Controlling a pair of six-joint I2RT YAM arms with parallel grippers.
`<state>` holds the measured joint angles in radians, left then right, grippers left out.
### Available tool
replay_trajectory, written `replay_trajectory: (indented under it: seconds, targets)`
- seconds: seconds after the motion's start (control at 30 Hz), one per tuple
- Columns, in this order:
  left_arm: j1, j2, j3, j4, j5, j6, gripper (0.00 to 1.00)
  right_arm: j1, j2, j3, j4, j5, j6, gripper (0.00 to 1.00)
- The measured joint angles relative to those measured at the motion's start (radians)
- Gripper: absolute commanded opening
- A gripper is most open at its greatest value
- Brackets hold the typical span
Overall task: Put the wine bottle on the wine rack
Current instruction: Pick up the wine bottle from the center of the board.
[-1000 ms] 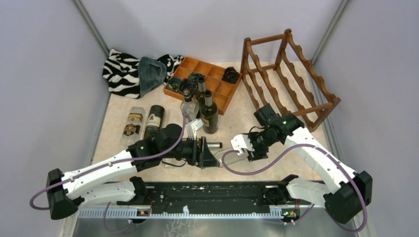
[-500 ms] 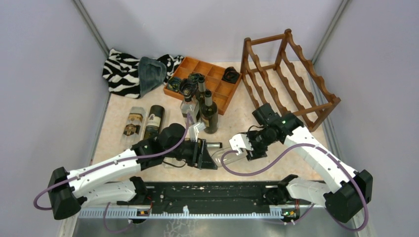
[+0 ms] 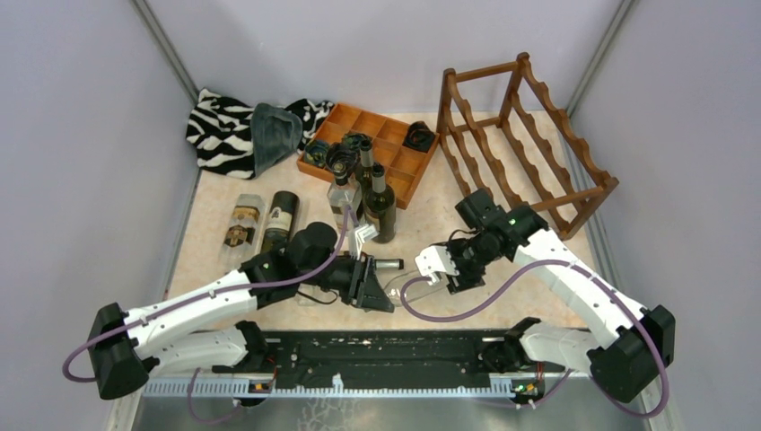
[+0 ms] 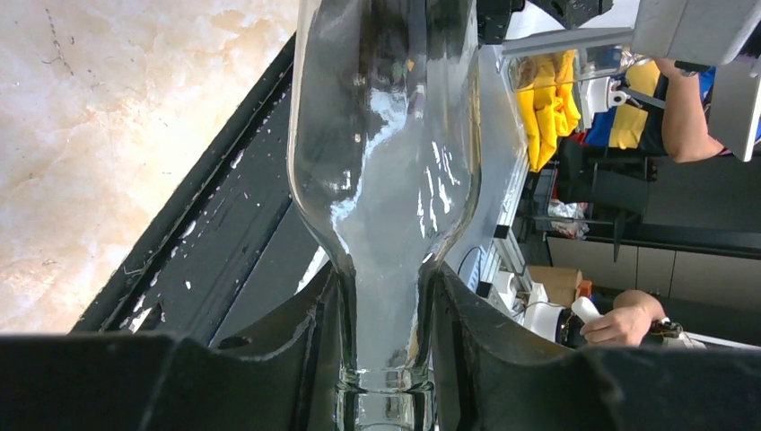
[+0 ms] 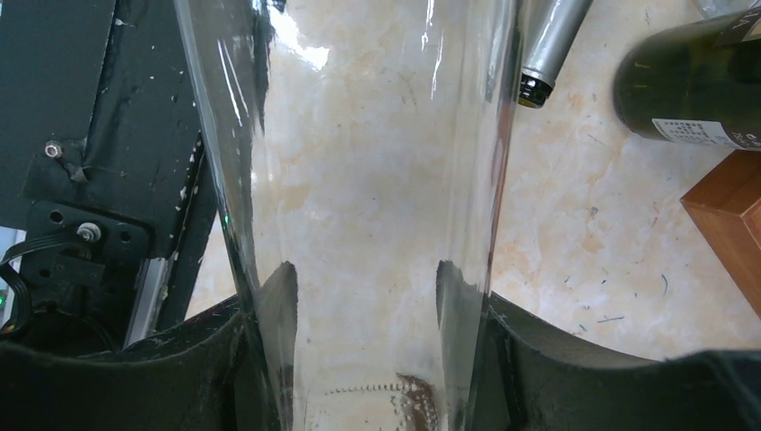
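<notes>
A clear glass wine bottle (image 3: 411,275) is held level well above the near table, between my two arms. My left gripper (image 3: 373,284) is shut on its thin neck; in the left wrist view the black fingers (image 4: 314,314) press both sides of the neck below the flaring shoulder (image 4: 386,135). My right gripper (image 3: 440,268) is shut on the wide body near the base, whose glass (image 5: 359,135) fills the space between the fingers (image 5: 502,341). The reddish-brown wine rack (image 3: 525,144) stands at the back right, well apart from the bottle.
An orange-brown compartment tray (image 3: 395,157) sits at the back centre, with three upright bottles (image 3: 381,211) in front of it. Two more bottles (image 3: 260,220) lie on the left. A foil-capped neck (image 3: 388,265) lies beside my left gripper. A zebra cloth (image 3: 220,130) is at the back left.
My left gripper's jaws have closed onto the clear bottle's neck, and the left arm has shifted slightly. The right arm has edged a little to the left with the bottle body.
</notes>
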<state>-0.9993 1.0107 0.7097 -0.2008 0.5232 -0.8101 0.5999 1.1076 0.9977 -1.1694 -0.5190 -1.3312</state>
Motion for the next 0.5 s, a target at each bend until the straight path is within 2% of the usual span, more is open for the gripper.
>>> replay_trajectory:
  seconds: [0.07, 0.2, 0.27, 0.37, 0.5]
  targets:
    - [0.002, -0.001, -0.003, 0.005, 0.006, 0.000, 0.00, 0.000, 0.000, 0.000, -0.001, -0.002, 0.005, 0.18]
    - [0.007, -0.002, -0.015, 0.022, 0.028, 0.000, 0.00, 0.000, 0.000, 0.000, -0.006, -0.007, 0.026, 0.65]
    - [0.010, -0.006, -0.021, 0.031, 0.037, 0.000, 0.00, 0.001, 0.000, 0.000, -0.006, -0.014, 0.063, 0.81]
    - [0.010, -0.011, -0.034, 0.038, 0.028, -0.005, 0.00, 0.001, -0.001, 0.023, 0.010, -0.044, 0.158, 0.91]
    - [0.018, -0.032, -0.077, 0.055, 0.018, -0.018, 0.00, 0.001, -0.014, 0.054, 0.023, -0.072, 0.241, 0.94]
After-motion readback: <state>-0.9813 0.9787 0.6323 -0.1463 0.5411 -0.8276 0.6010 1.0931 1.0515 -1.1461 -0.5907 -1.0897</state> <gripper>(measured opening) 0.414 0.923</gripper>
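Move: Held between the two hands, the clear glass wine bottle has its middle some 8 cm to the left hand's right and 2 cm ahead, and about 9 cm to the right hand's left and 1 cm back, nearly level with both. From the left hand, a dark bottle lies 6 cm ahead, 12 cm left and 14 cm below; a standing dark bottle is 19 cm straight ahead. The rack's middle is roughly 32 cm ahead of the right hand and 20 cm to its right. Letting go of the bottle's base end, the right hand, after barely stirring, spreads its fingers nearly fully and lifts off about 2.5 cm, edging left and turning some 10 degrees clockwise. The left hand keeps its pinch on the neck throughout and late on sinks about 1 cm. ##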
